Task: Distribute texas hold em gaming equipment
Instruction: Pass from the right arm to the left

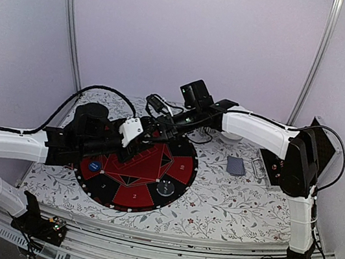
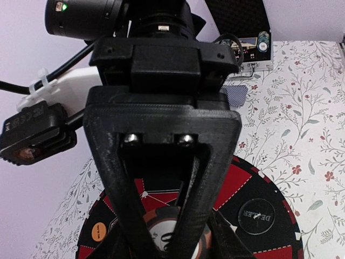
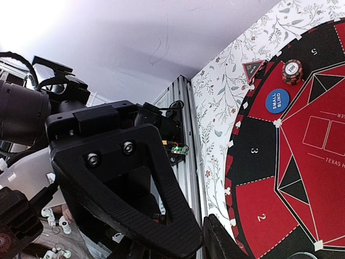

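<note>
Over the far part of the round red-and-black mat [image 1: 149, 195] my two grippers meet tip to tip. In the left wrist view an orange-and-black poker chip [image 2: 156, 229] with a white centre sits between my left gripper's [image 2: 167, 245] own dark fingers, which are shut on it. The right gripper's fingers [image 2: 215, 162] stand right in front of that chip. From above, the left gripper [image 1: 139, 139] and right gripper [image 1: 154, 128] overlap. A short stack of red-and-black chips [image 3: 292, 72] rests on the mat. A grey-blue deck of cards [image 1: 235, 166] lies on the cloth right of the mat.
A blue small-blind button [image 1: 94, 166], a black dealer button [image 1: 164, 187] and an orange button [image 2: 97, 232] lie on the mat. An open case [image 2: 250, 48] holding chips stands beyond the deck at the right. Aluminium rails [image 3: 188, 140] edge the floral cloth.
</note>
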Motion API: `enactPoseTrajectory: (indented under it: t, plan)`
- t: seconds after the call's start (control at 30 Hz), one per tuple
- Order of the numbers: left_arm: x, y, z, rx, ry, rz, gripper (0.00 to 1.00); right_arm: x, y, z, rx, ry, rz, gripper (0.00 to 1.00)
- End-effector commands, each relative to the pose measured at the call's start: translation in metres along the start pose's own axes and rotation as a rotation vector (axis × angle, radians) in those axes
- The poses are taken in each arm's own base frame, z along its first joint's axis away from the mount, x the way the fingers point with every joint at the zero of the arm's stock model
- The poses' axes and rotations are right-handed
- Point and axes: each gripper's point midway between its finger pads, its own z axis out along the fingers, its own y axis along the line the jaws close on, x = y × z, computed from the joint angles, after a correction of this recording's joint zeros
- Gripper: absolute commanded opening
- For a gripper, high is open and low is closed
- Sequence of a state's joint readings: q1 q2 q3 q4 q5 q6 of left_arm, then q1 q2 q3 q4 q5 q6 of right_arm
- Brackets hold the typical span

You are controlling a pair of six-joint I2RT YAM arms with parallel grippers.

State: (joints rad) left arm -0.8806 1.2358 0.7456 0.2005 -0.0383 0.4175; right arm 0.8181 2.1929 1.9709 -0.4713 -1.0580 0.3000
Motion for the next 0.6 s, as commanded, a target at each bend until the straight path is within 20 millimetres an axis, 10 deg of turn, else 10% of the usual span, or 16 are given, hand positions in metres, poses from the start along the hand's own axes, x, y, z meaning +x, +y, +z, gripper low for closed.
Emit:
enactPoseTrajectory:
  t: [0.0,0.33,0.57]
  plan:
    - [-0.008,0.005,-0.002,-0.005,-0.025,-0.009,0.0,0.004,-0.009,0.002,-0.015,0.003,0.009,0.39]
    - [-0.004,0.013,-0.007,0.007,-0.016,-0.041,0.0,0.003,-0.016,-0.011,0.017,-0.018,0.018,0.59]
    - [0.013,0.023,0.006,0.011,0.049,-0.109,0.0,-0.029,-0.03,-0.058,0.163,-0.161,-0.007,0.8]
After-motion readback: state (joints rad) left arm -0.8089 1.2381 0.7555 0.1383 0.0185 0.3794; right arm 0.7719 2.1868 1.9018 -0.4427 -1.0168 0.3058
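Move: The chip stack is between my two grippers: in my left fingers, its middle barely 1 cm ahead and 1 cm right of that hand, and about 1 cm left of my right hand, whose loosened fingers are still around it. From my left hand, some 21 cm up, the small blind chip lies roughly 17 cm left and level, the dealer button about 8 cm right and 4 cm back, the orange chip some 19 cm ahead and 5 cm left. I spread my right fingers from about a third open to three quarters, sinking from the start and then swinging forward and right as well, about 4 cm in all, away from the chip stack. My left hand keeps its grip, waits, then draws the stack some 2 cm left, forward and a little down. ##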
